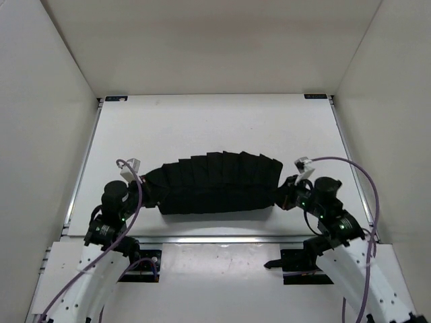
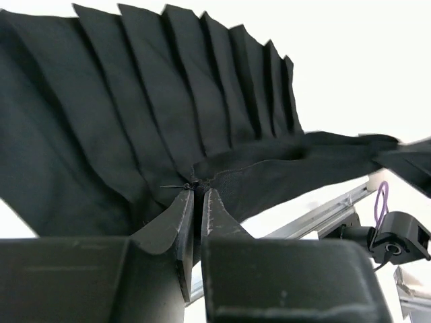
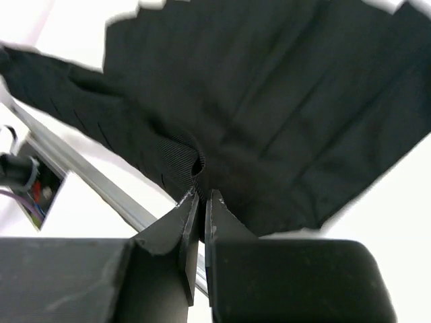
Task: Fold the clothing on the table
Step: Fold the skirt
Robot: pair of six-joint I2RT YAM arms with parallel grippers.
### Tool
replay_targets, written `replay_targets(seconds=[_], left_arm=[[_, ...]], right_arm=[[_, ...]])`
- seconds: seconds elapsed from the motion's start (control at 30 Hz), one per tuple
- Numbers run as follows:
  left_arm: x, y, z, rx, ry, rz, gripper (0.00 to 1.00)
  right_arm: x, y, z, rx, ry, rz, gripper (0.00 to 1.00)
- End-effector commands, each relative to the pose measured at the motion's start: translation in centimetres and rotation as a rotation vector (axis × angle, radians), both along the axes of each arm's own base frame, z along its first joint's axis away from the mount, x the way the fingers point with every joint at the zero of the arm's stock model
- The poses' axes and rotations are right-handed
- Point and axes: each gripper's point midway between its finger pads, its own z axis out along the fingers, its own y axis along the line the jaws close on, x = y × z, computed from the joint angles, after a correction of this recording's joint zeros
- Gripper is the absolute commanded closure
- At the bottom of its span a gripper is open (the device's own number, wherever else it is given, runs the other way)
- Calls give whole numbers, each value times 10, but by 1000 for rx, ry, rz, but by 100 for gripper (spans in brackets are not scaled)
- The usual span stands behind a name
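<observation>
The clothing (image 1: pixel 215 182), a black pleated skirt-like piece, stretches across the near middle of the white table (image 1: pixel 215 124), its flared pleated hem toward the far side. My left gripper (image 1: pixel 143 190) is shut on its left end; in the left wrist view the fingertips (image 2: pixel 197 194) pinch the banded edge of the clothing (image 2: pixel 135 121). My right gripper (image 1: pixel 286 194) is shut on the right end; the right wrist view shows its tips (image 3: pixel 201 196) clamping the ribbed band of the clothing (image 3: pixel 269 101). The fabric hangs taut between both grippers, partly lifted.
A metal rail (image 1: pixel 215 239) edges the table's near side, just in front of the garment. White walls enclose the left, right and far sides. Black marks (image 1: pixel 116 98) sit at the far corners. Cables loop beside each wrist.
</observation>
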Motion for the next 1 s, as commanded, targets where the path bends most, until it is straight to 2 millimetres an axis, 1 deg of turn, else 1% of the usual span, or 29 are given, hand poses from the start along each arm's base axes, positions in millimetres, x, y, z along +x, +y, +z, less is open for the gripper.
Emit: replay_targets(seconds=[0.0, 0.03, 0.07, 0.13, 0.17, 0.2, 0.23, 0.27, 0.3, 0.33, 0.37, 0.4, 0.43, 0.47, 0.5, 0.53, 0.57, 0.6, 0.67, 0.7, 0.73, 0.77, 0.8, 0.83, 0.87, 0.9, 0.93, 0.97], left_arm=[[-12, 16, -6, 27, 62, 81, 100], [-12, 18, -6, 29, 63, 93, 100], [-12, 19, -4, 34, 54, 95, 100], [-8, 26, 12, 55, 9, 123, 100], [-5, 29, 14, 71, -2, 134, 100], [0, 33, 19, 88, -23, 155, 100], [4, 37, 22, 103, -35, 179, 100], [11, 37, 24, 111, -46, 180, 100], [19, 37, 26, 123, -56, 185, 100], [25, 35, 29, 119, -71, 186, 100], [33, 33, 27, 132, -66, 180, 100], [42, 31, 25, 129, -59, 182, 100], [52, 31, 21, 135, -55, 188, 100], [58, 33, 22, 135, -58, 202, 100], [68, 36, 16, 143, -50, 215, 100], [77, 35, 13, 141, -48, 220, 100], [85, 41, 13, 152, -49, 246, 100], [93, 42, 9, 158, -47, 248, 100], [114, 43, 1, 193, -16, 254, 100], [121, 44, 6, 209, -26, 250, 100], [133, 41, 1, 238, -5, 232, 100], [145, 39, -4, 258, 11, 225, 100], [153, 38, -2, 260, 10, 220, 100], [162, 41, -12, 272, 35, 226, 100], [169, 42, -17, 271, 47, 230, 100], [175, 44, -27, 277, 63, 246, 100], [179, 46, -28, 273, 63, 261, 100], [184, 49, -35, 280, 81, 276, 100]], right_arm=[[-13, -10, 30, 62, -102, -18, 100], [-16, -11, 38, 73, -129, -11, 100], [-15, -18, 50, 52, -173, -23, 100], [-15, -28, 67, 10, -232, -26, 100], [-14, -30, 69, 4, -235, -30, 99], [-12, -28, 78, 2, -268, -26, 100], [-9, -26, 80, 2, -262, -23, 100], [-2, -26, 82, -10, -276, -33, 100], [2, -24, 78, -16, -273, -25, 100], [13, -25, 73, -34, -277, -36, 100], [23, -25, 67, -48, -266, -48, 100], [30, -27, 62, -54, -253, -68, 100], [41, -26, 56, -60, -236, -81, 100], [54, -31, 48, -68, -209, -123, 100], [60, -29, 36, -73, -171, -111, 100], [70, -34, 37, -66, -172, -137, 100], [81, -38, 32, -61, -150, -167, 100], [89, -41, 22, -64, -118, -188, 100], [107, -50, 14, -74, -98, -256, 100], [115, -54, 7, -79, -58, -281, 100], [123, -57, 8, -76, -58, -295, 100], [132, -61, 5, -82, -40, -314, 100], [142, -59, 3, -73, -23, -309, 100], [148, -59, -9, -78, 15, -304, 100], [158, -60, -15, -81, 38, -306, 100], [172, -61, -4, -84, 0, -309, 100], [179, -61, -18, -97, 40, -312, 100], [188, -63, -14, -93, 45, -315, 100]])
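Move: Each hand holds a waistband corner, with the pleated hem spread beyond. The left hem corner lies about 14 cm ahead of the left hand and 9 cm to its left. The right hem corner lies some 19 cm ahead of the right hand and 7 cm to its right. The hem's middle is roughly 23 cm ahead of and 17 cm inward from either hand. All are about 13 cm below the hands. Keeping their pinch on the waistband corners, both hands first ease back slightly and rise, the right some 6 cm and the left only 2 or 3. Then they sweep forward about 15 cm while sinking, carrying the waistband over the skirt towards the hem, both hands tipping downward; the right also edges outward and turns a little clockwise. ##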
